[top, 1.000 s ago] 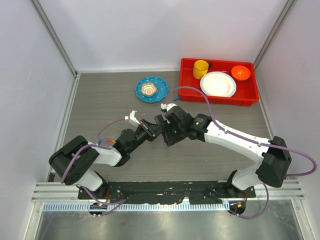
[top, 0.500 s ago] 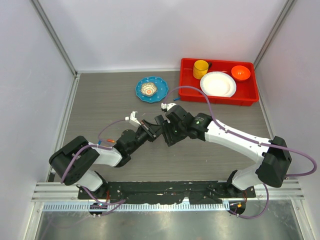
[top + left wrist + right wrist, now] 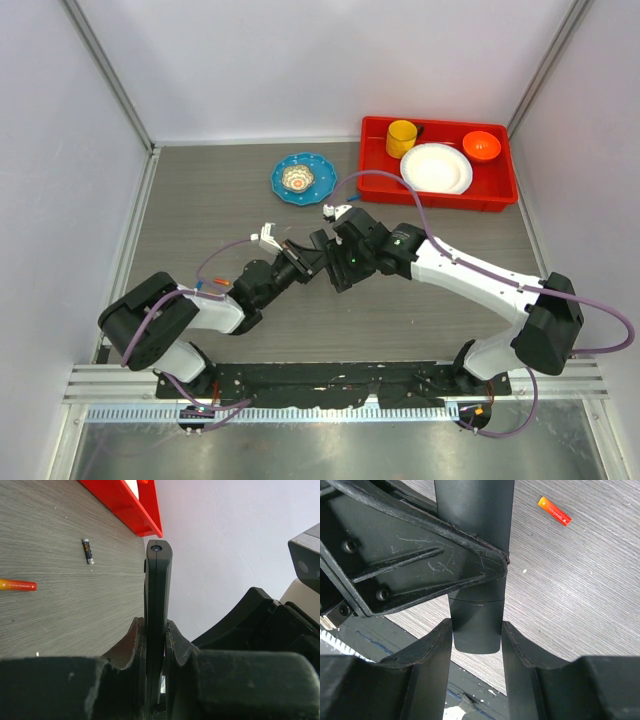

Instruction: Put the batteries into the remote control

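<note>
The remote control point(image 3: 158, 590), a slim black bar, stands edge-on between the pads of my left gripper point(image 3: 156, 625), which is shut on its lower part. My right gripper point(image 3: 476, 630) is shut on the sides of the remote control's point(image 3: 475, 625) rounded end. In the top view both grippers meet above the middle of the table, left gripper point(image 3: 298, 262) facing right gripper point(image 3: 336, 262), and the bar between them is hard to make out. One orange-red battery point(image 3: 554, 511) lies on the table beyond the right fingers. The same kind of battery point(image 3: 17, 585) shows at the left edge of the left wrist view.
A small dark cylinder point(image 3: 88, 551) lies on the table near the red tray point(image 3: 131, 506). At the back right, the red tray point(image 3: 437, 194) holds a yellow cup point(image 3: 401, 137), a white plate point(image 3: 436, 167) and an orange bowl point(image 3: 481, 145). A blue plate point(image 3: 303, 178) sits behind the grippers.
The right wrist has not moved; both grips on the remote control look the same.
</note>
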Controlling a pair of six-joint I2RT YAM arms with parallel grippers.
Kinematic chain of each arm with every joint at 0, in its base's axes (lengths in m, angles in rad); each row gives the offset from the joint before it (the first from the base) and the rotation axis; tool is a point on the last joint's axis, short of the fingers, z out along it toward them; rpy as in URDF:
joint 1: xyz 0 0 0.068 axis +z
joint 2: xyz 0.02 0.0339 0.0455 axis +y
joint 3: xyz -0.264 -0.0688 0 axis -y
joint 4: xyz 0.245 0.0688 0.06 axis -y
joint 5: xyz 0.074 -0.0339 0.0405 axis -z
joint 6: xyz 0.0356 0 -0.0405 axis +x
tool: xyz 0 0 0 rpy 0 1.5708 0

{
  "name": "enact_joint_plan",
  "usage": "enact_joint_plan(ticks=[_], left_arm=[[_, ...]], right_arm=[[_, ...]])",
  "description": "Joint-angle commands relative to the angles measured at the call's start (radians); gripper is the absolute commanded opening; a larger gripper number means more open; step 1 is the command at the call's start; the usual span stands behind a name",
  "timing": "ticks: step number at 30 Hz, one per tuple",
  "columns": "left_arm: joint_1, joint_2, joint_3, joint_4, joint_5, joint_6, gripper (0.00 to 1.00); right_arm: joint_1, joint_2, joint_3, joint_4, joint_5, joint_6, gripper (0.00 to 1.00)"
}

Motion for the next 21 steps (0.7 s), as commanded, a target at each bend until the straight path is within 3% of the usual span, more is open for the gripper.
enact_joint_plan(ticks=[1,10,16,19,21], left_arm=[[-0.054,-0.016,0.023,0.357,0.108,-0.041,0.0],[-0.051,-0.025,0.049,0.238,0.07,0.037,0.0],[-0.041,-0.112,0.125,-0.13,-0.002,0.154,0.0],[-0.011,-0.178,0.205,-0.439,-0.068,0.232,0.0],[0.013,-0.204,0.271,-0.743,-0.158,0.316,0.0]], right_arm=[[-0.043,-0.019,-0.006,0.107,0.096,-0.017,0.46],[-0.012,-0.111,0.009,0.044,0.027,-0.034,0.68],[-0.012,-0.209,0.089,-0.065,-0.021,-0.043,0.75],[-0.012,-0.279,0.143,-0.091,0.029,-0.078,0.75],[-0.012,-0.333,0.144,-0.061,0.103,-0.098,0.75]])
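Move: The remote's battery-cover end already sits between my right fingers. It is about 5 cm back and 3 cm right of my left hand, roughly level; that hand grips the remote farther up. From my right hand, a loose orange-red battery lies on the table about 4 cm ahead, 1 cm right and 14 cm below; a dark battery lies some 20 cm ahead, 5 cm right, at the same depth. I open my right fingers to let go of the remote's cover end and lift that hand straight up off it, about 8 cm with a slight drift right, gathering speed and tilting a little. My left hand keeps its pinch on the remote, eases slightly back and to the right, then rises about 4 cm, swinging forward again at the last. ##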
